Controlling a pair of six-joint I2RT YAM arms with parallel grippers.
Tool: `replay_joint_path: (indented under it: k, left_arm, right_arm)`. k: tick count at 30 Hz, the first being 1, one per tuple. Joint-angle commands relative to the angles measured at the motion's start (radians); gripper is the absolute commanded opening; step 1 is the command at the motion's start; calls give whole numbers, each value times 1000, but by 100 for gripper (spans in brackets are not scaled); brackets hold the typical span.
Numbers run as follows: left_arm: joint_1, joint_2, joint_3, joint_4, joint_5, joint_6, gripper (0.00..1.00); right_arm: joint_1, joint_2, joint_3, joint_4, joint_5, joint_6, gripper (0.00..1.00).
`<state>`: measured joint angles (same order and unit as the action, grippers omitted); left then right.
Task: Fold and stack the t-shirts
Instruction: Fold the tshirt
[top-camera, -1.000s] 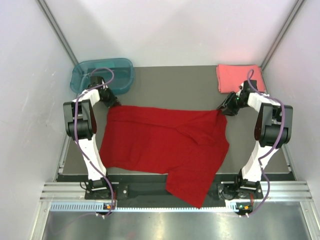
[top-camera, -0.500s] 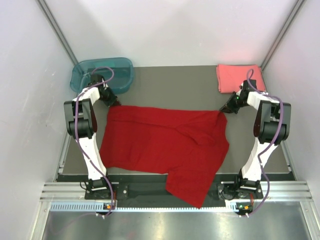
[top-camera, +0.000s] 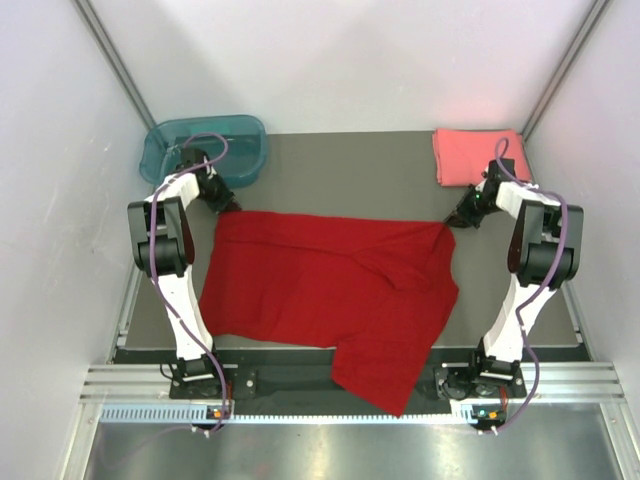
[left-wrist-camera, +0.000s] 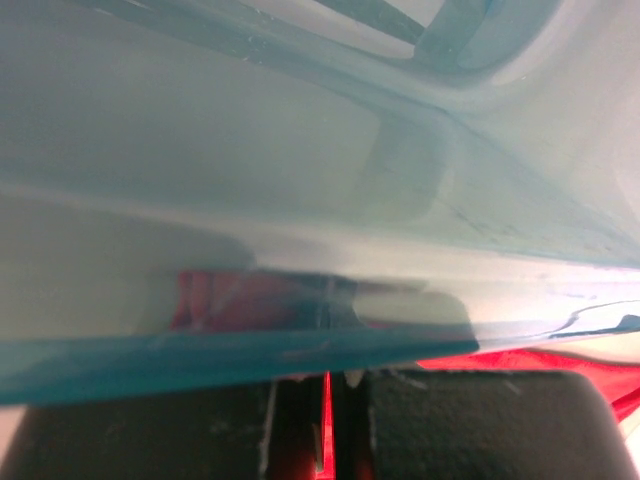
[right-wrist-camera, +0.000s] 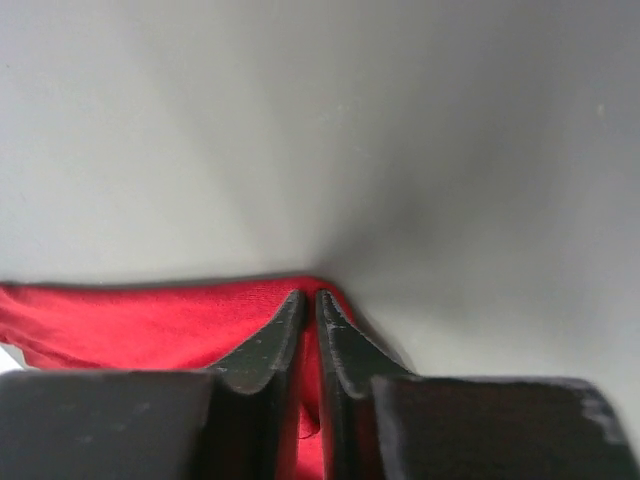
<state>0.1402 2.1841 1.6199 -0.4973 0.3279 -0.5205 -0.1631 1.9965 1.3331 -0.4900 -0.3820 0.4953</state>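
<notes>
A deep red t-shirt (top-camera: 330, 290) lies spread across the grey table, one part hanging over the near edge. My left gripper (top-camera: 228, 207) is shut on its far left corner, close under the teal tub; red cloth shows as a thin strip between the pads (left-wrist-camera: 327, 420). My right gripper (top-camera: 452, 217) is shut on the shirt's far right corner, and red cloth (right-wrist-camera: 150, 325) fills the narrow slit between its fingertips (right-wrist-camera: 312, 300). A coral-pink t-shirt (top-camera: 478, 154) sits folded as a rectangle at the back right corner.
A teal translucent tub (top-camera: 205, 148) stands at the back left, and its wall (left-wrist-camera: 300, 150) fills most of the left wrist view. White walls enclose the table on three sides. A metal rail runs along the near edge (top-camera: 330, 385).
My right gripper has closed on the shirt's far right corner and shifted slightly toward the back right. The left arm and the shirt's lie are unchanged.
</notes>
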Motion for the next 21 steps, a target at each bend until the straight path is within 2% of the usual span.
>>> replay_joint_path:
  k: [1,4,5,7,9,13,16,21]
  left_arm:
    - [15,34,20,-84,-82,54,1]
    - [15,-15,44,-92,-72,53,10]
    - [15,-30,49,-89,-70,50,18]
    - [15,-84,48,-84,-44,40,25]
    - [12,-121,38,-80,-24,33,29]
    - [9,-271,-55,-44,32,7,30]
    - [-11,-395,-179,-6,77,4,32]
    - [-65,-575,-414,39,166,2,34]
  right_arm:
    - [-12,18,63,-15,57,-35,14]
    - [-10,-2,103,-59,75,-47,27]
    - [-10,-13,112,-73,81,-50,30]
    - [-9,-44,146,-108,107,-61,37]
    - [-7,-91,167,-165,118,-72,40]
    - [25,-208,161,-243,190,-119,49]
    - [106,-306,135,-301,251,-181,51]
    - [373,-461,22,-331,314,-277,50]
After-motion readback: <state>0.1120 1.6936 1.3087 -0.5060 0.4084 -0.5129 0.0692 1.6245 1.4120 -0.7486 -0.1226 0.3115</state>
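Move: The red t-shirt lies spread, its far left corner still pinched in the left fingertips and its far right corner in the right ones, both right at the table. Its middle is some 18 cm back and 24 cm to the right of the left hand. The teal bin stands about 12 cm ahead of the left hand and 8 cm to its left; the folded pink shirt lies roughly 16 cm ahead of the right hand and 9 cm to its right. The red t-shirt's two far corners are let go: the left fingers open to about a third, the right to half, and both hands then rise off the cloth, gathering speed. The left climbs about 11 cm while drawing back 7; the right shifts slightly forward and right, then climbs 13 cm, swinging back and left over the shirt, its wrist rolling left side down and turning counter-clockwise. ##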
